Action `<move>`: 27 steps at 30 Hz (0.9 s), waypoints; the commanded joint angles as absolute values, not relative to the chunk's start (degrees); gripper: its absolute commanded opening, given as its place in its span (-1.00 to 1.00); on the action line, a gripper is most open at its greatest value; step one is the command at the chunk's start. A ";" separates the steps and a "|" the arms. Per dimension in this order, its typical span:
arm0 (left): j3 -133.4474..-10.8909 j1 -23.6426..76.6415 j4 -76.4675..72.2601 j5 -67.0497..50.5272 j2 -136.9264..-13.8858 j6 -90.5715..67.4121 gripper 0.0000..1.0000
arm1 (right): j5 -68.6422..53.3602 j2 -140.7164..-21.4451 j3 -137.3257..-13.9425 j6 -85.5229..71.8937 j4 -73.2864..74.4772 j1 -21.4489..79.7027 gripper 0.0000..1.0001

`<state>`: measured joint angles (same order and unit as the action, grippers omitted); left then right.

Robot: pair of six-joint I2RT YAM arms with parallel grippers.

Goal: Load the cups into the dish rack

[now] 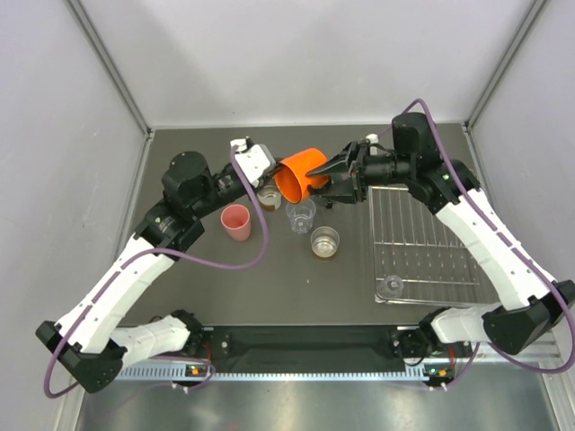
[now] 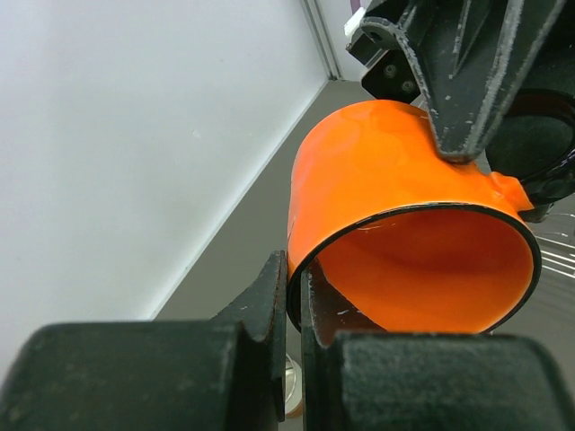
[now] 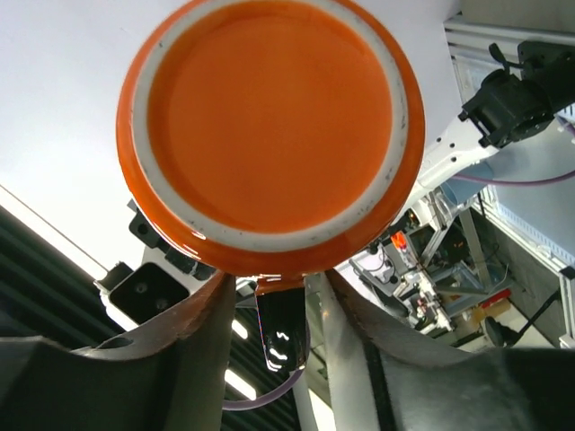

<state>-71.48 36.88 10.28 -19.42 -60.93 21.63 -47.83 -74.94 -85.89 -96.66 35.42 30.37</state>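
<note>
An orange cup (image 1: pixel 301 175) hangs tilted above the table's far middle, between both grippers. My left gripper (image 1: pixel 277 171) is shut on its rim, one finger inside and one outside, as the left wrist view shows (image 2: pixel 295 269). My right gripper (image 1: pixel 322 175) reaches in from the right. In the right wrist view its fingers (image 3: pixel 274 283) flank the cup's small handle (image 3: pixel 283 332) below the cup's base (image 3: pixel 269 117), with a narrow gap still showing on one side. A pink cup (image 1: pixel 236 222), a clear cup (image 1: pixel 301 215) and a steel cup (image 1: pixel 325 241) stand on the table. The dish rack (image 1: pixel 422 242) lies at the right.
One clear cup (image 1: pixel 390 287) sits in the rack's near left corner. Another steel cup (image 1: pixel 269 197) stands just under the left gripper. Grey walls enclose the table on the left, back and right.
</note>
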 commanded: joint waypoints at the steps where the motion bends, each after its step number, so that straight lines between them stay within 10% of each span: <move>1: -75.41 38.85 2.20 -23.38 -61.00 22.15 -1.00 | -47.99 -73.83 -86.22 -99.40 29.89 32.96 -0.21; 9: -75.41 39.55 3.08 -23.56 -60.64 22.50 -1.00 | -48.08 -73.83 -84.46 -100.55 26.37 34.19 -1.00; 19: -74.62 39.64 2.73 -21.28 -59.68 19.43 -1.00 | -46.58 -71.46 -80.51 -92.91 26.45 34.37 -1.00; 21: -74.27 39.64 3.34 -19.26 -59.77 18.28 -0.27 | -45.18 -71.63 -81.21 -89.58 27.94 34.37 -1.00; 27: -68.13 39.55 3.52 -11.44 -55.82 14.77 0.93 | -37.02 -71.72 -85.16 -76.66 39.53 33.14 -1.00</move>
<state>-70.19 39.20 9.19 -15.22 -59.24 17.76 -42.68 -72.16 -81.49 -85.62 34.50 33.21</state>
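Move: The orange cup is pinched by its rim in the left gripper, its middle roughly 5 cm to the right and 2 cm back, at hand height. From the right hand, whose part-open fingers straddle the handle, it lies about 3 cm ahead, 3 cm left and 3 cm below. Some 33 cm below the right hand stand the clear glass, about 6 cm ahead and 3 cm left, and the steel bowl, 1 cm back and 3 cm right. Close the right gripper on the orange cup's handle while easing it back about 1.5 cm, and hold the left gripper still on the rim meanwhile. Once the handle is pinched, open the left fingers wide; then sink the right hand, cup in grip, some 2.5 cm, rolling the wrist about 10 degrees. ##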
